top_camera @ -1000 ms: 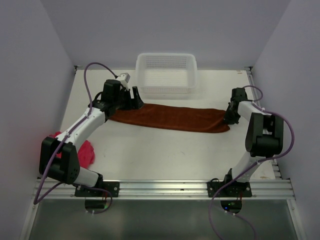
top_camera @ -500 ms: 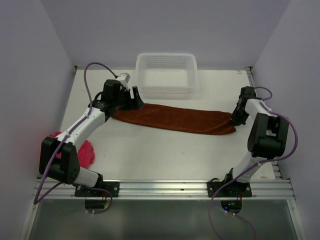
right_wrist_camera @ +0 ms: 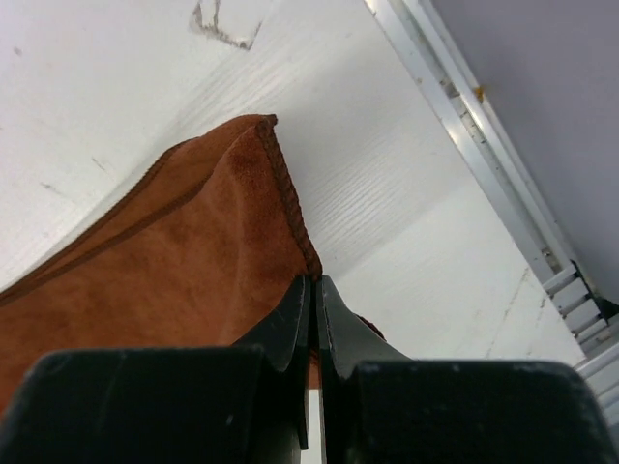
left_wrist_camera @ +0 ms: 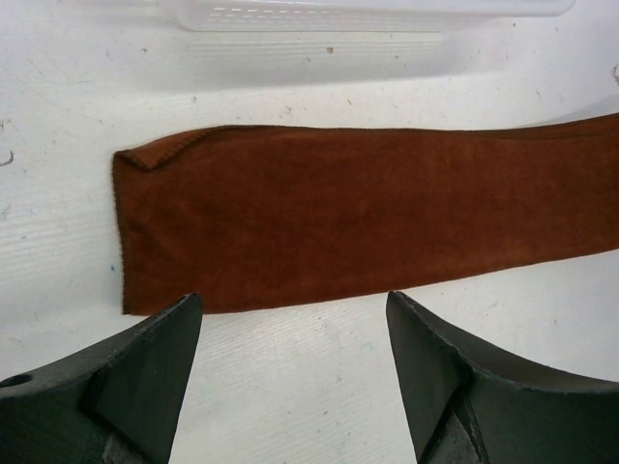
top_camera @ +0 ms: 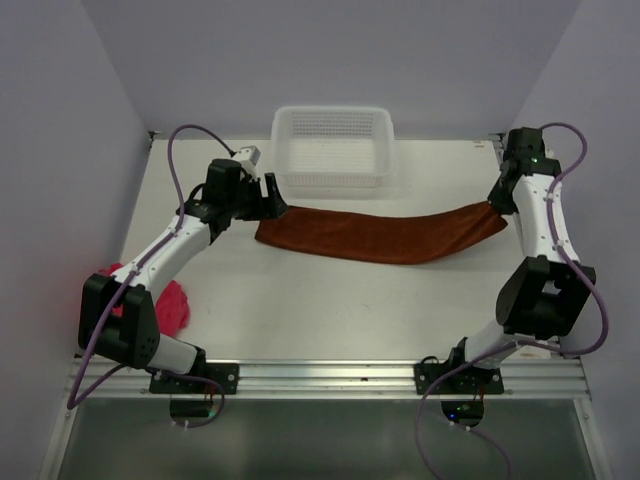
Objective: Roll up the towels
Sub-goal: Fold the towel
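A rust-brown towel (top_camera: 380, 238) lies folded into a long strip across the table in front of the basket. Its right end is lifted off the table, and my right gripper (top_camera: 497, 206) is shut on that end's hemmed edge. In the right wrist view the black fingers (right_wrist_camera: 290, 324) pinch the towel (right_wrist_camera: 174, 261) partway along that edge. My left gripper (top_camera: 270, 205) hangs open just beyond the strip's left end. In the left wrist view the towel (left_wrist_camera: 368, 217) lies ahead of the left gripper (left_wrist_camera: 290, 304), with bare table between the jaws. A bright pink towel (top_camera: 170, 305) lies bunched by the left arm's base.
A white mesh basket (top_camera: 332, 145) stands at the back centre, its front wall close behind the strip; its rim (left_wrist_camera: 368, 12) shows in the left wrist view. Grey walls close in both sides. An aluminium rail (right_wrist_camera: 464, 106) runs along the table's right edge.
My right gripper closed on the brown towel's right end, then rose and moved back and to the right. The strip slid right, away from the still left gripper.
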Action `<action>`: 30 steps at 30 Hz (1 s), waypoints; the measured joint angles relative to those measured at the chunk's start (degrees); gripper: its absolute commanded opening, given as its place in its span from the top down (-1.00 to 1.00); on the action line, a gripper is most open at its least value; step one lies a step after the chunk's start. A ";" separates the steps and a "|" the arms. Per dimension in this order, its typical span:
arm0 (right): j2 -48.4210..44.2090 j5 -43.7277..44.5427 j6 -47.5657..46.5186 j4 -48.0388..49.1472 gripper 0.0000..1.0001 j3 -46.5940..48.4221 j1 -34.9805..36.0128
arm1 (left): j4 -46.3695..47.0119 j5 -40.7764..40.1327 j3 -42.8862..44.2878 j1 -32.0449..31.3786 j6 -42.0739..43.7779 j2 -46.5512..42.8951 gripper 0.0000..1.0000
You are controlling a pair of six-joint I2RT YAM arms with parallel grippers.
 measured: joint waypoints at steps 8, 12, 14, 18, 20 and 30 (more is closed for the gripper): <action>-2.23 2.93 -1.38 -6.29 1.00 12.72 4.17 | 0.02 0.26 0.00 0.00 0.00 -0.02 -0.63; -1.79 2.99 -1.42 -8.50 1.00 18.62 12.15 | 0.02 0.44 0.00 0.00 0.00 -0.02 -0.63; -1.33 2.36 -0.98 -8.61 1.00 20.44 15.93 | 0.02 0.48 0.00 0.00 0.00 -0.07 -0.63; 0.92 -0.46 0.76 -8.22 1.00 21.05 21.29 | 0.02 0.66 0.00 0.00 -0.02 -0.33 -0.63; 3.41 -2.51 2.21 -7.82 1.00 21.05 23.78 | 0.04 0.70 0.00 0.00 -0.02 -0.44 -0.64; 22.93 -10.51 8.96 -6.64 1.00 34.23 37.70 | 0.04 0.98 0.00 0.00 -0.02 -0.50 -0.64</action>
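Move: The right hand, up over the right side, already holds the brown towel's right end. The towel's left edge, where this end is being taken, lies some 57 cm to the left, 5 cm ahead and 16 cm below. The white basket stands roughly 39 cm left and 28 cm ahead, about 13 cm below. From the left hand, open and hovering, that left edge is about 5 cm left, 3 cm ahead and 15 cm below. Keeping its pinch on the towel's right end, the right hand lifts about 12 cm, then arcs leftwards over the towel and comes most of the way back down, carrying the end some 33 cm left and 9 cm forward towards the left edge. The wrist swings roughly 35 degrees counter-clockwise, and the hand finishes raised, close to the basket's near side. ##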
